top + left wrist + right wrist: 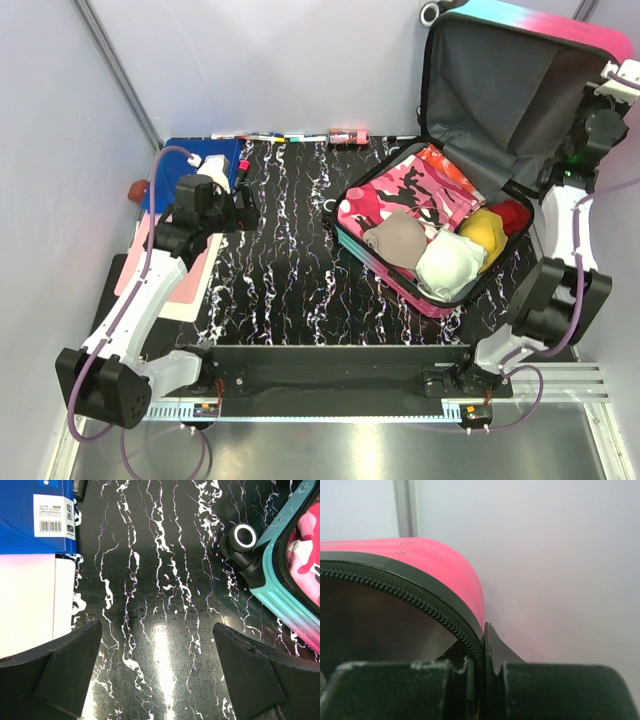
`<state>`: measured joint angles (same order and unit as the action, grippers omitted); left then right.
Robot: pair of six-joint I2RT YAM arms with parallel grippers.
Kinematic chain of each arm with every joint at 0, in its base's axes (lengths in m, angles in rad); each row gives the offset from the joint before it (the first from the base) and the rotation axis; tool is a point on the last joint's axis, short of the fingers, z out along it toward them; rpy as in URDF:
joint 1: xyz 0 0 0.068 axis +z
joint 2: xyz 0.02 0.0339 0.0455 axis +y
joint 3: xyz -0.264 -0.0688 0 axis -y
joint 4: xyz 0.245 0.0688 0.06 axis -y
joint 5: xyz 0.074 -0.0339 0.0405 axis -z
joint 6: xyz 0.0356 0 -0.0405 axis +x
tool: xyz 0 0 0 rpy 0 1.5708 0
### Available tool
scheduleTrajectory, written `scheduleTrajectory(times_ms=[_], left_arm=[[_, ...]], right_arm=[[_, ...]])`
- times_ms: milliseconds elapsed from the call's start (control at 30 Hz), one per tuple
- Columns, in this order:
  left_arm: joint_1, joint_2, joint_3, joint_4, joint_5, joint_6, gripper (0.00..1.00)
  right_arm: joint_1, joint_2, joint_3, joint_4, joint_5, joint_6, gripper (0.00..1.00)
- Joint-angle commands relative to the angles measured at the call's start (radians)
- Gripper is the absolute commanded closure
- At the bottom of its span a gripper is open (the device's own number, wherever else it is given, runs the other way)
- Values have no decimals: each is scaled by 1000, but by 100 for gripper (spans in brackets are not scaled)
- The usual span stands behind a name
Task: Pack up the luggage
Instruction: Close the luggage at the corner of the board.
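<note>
The luggage (500,100) lies open at the right, its grey-lined lid standing up against the back wall. The lower half holds a pink camouflage cloth (400,195) and taupe (395,240), white (450,262), yellow (482,230) and red pieces. My right gripper (612,85) is at the lid's top right corner. In the right wrist view it (482,645) is shut on the lid's black zipper rim (420,592), beside the pink shell (445,565). My left gripper (243,200) hovers over the black mat, open (157,630), with nothing between its fingers. The luggage's teal shell (272,587) and a wheel (243,536) lie to its right.
A blue folder (195,165) lies at the back left, and also shows in the left wrist view (35,515). A pink-and-white sheet (190,280) rests under the left arm. Markers (270,138) and a small pink item (348,135) line the mat's far edge. Walls stand close on three sides.
</note>
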<state>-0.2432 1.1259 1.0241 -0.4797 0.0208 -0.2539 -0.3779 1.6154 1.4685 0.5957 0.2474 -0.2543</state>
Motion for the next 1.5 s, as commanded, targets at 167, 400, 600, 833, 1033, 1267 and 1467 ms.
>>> scheduleTrajectory(times_ms=[167,400,600,833,1033,1267,1467], left_arm=[[-4,-29,5,35,33,-4,1],[-5,-34,5,41,114,-37,1],[-8,-54,-7,66,186,-68,1],[-8,-84,-9,66,151,-54,1],[-8,-83,-9,66,146,-50,1],[-10,-51,-9,75,140,-36,1],[-11,14,-10,125,136,-123,1]], right_arm=[[34,-340,-154,-216,-224,300,96],[42,-762,-386,-589,-595,660,17],[49,-1060,-365,-1035,-815,761,17],[131,-1121,-186,-1317,-659,635,13],[131,-1043,-177,-1263,-671,641,12],[131,-979,-229,-1225,-614,639,11],[131,-927,-295,-1197,-582,645,10]])
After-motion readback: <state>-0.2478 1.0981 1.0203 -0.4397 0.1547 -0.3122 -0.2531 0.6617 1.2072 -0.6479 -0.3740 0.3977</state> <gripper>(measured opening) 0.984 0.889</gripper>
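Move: The right hand still pinches the raised lid's rim near its right corner. The middle of the luggage's packed half lies about 10 cm back, 32 left and 40 below it; the white cloth is some 19 back and 28 left, the yellow cloth 11 back and 22 left, the red pouch 8 back and 16 left, all roughly 37 lower. From the left hand the packed half is about 42 cm right, 2 ahead and 14 below. The right hand pulls the lid edge back and left, releases it, swinging some 35 cm and turning counter-clockwise. ##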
